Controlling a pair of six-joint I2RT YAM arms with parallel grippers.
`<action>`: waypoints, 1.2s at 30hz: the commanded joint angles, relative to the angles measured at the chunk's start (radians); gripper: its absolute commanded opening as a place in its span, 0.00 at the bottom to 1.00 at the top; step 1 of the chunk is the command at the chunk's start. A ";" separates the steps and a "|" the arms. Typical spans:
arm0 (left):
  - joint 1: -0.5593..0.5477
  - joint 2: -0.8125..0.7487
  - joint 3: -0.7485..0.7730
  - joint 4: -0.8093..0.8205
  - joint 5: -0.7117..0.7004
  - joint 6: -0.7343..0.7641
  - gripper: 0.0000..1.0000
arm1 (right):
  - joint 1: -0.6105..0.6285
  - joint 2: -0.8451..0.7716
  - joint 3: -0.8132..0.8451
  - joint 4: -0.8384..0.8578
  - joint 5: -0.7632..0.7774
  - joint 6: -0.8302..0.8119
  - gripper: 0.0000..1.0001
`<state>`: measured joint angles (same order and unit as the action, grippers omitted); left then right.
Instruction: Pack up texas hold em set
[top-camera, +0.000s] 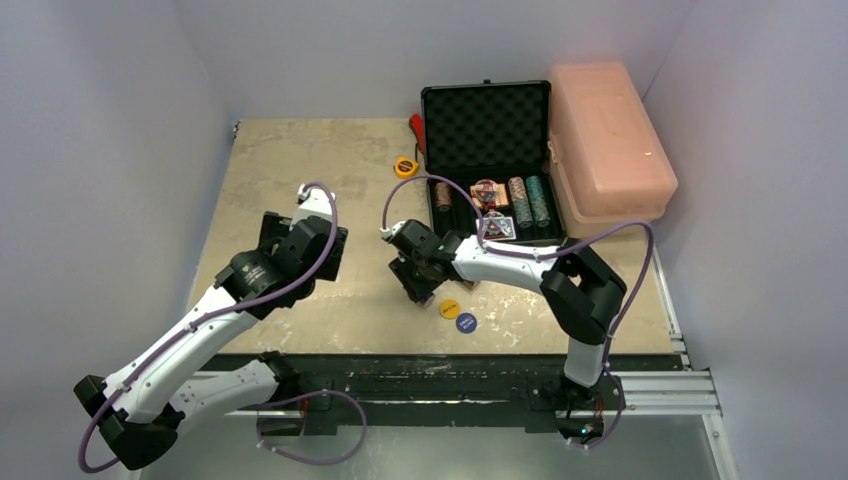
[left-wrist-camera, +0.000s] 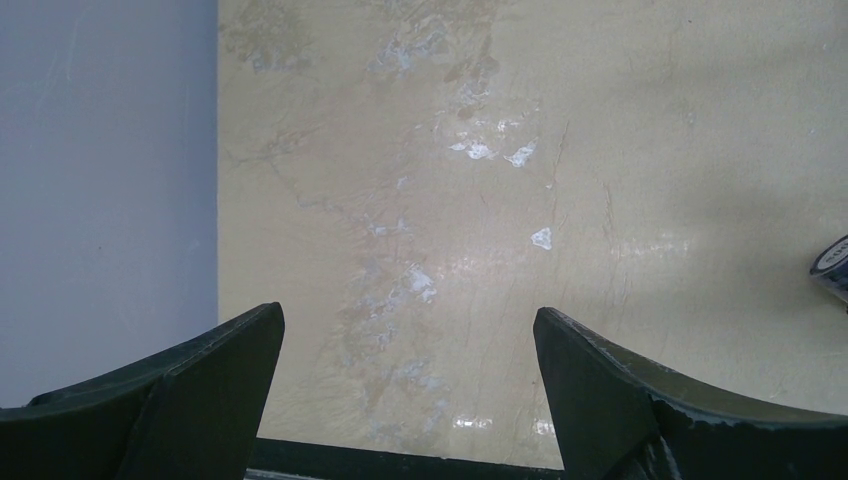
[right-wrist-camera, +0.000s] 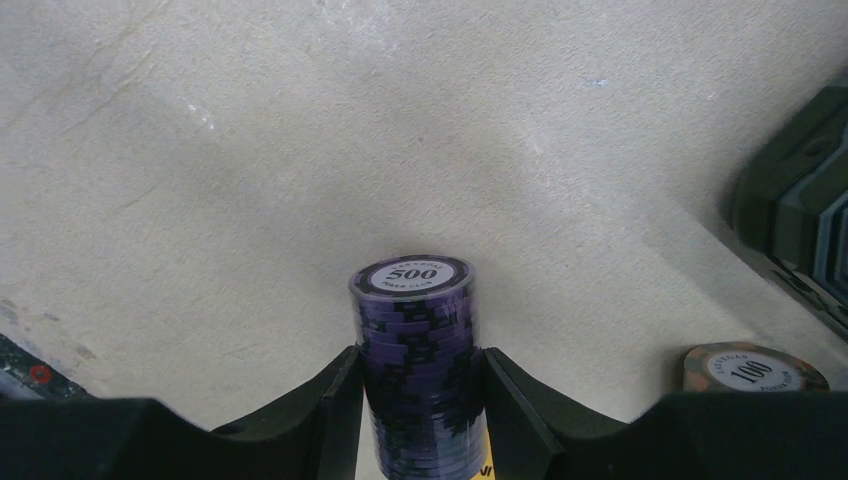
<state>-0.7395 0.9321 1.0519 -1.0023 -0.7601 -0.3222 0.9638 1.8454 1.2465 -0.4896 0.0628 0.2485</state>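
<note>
The black briefcase (top-camera: 487, 125) lies open at the back of the table, foam lid up, with chip stacks (top-camera: 527, 200) and a card deck (top-camera: 498, 227) in its tray. My right gripper (top-camera: 422, 290) (right-wrist-camera: 420, 352) is shut on a purple chip stack (right-wrist-camera: 415, 330) whose end face reads 500. A brown stack marked 100 (right-wrist-camera: 755, 368) lies just to its right. The yellow button (top-camera: 450, 308) and blue button (top-camera: 466, 322) lie on the table beside this gripper. My left gripper (top-camera: 325, 250) (left-wrist-camera: 410, 330) hangs open over bare table with nothing between its fingers.
A pink plastic box (top-camera: 610, 140) stands right of the case. A yellow tape measure (top-camera: 405, 167) and a red tool (top-camera: 417, 130) lie left of the case. The table's left edge (left-wrist-camera: 218, 200) runs close to the left gripper. A dark-rimmed round thing (left-wrist-camera: 832, 265) pokes in at the right.
</note>
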 joint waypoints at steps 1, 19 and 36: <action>0.008 -0.021 0.012 0.022 0.023 0.002 0.96 | 0.006 -0.102 0.077 0.010 0.037 0.031 0.00; 0.007 -0.046 0.005 0.031 0.053 0.013 0.95 | -0.046 -0.274 0.187 -0.081 0.311 0.014 0.00; 0.008 -0.051 0.002 0.036 0.074 0.018 0.95 | -0.247 -0.241 0.351 -0.128 0.265 0.041 0.00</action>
<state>-0.7395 0.8951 1.0519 -0.9947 -0.6910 -0.3180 0.7311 1.5955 1.4944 -0.6476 0.3222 0.2756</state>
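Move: The right hand already grips the purple chips close to the table; the case's empty left-hand slots lie about 16 cm ahead and 6 cm to its right, roughly level with it. The orange chips in the case are 20 cm ahead and 4 cm right, the brown chips on the table 4 cm ahead and 9 cm right, the yellow token 4 cm back and 6 cm right. From the left hand the slots lie some 17 cm ahead, 33 cm right and 19 cm below. Right hand lifts the still-pinched purple chips about 18 cm, swinging forward and right some 14 cm towards the case. ##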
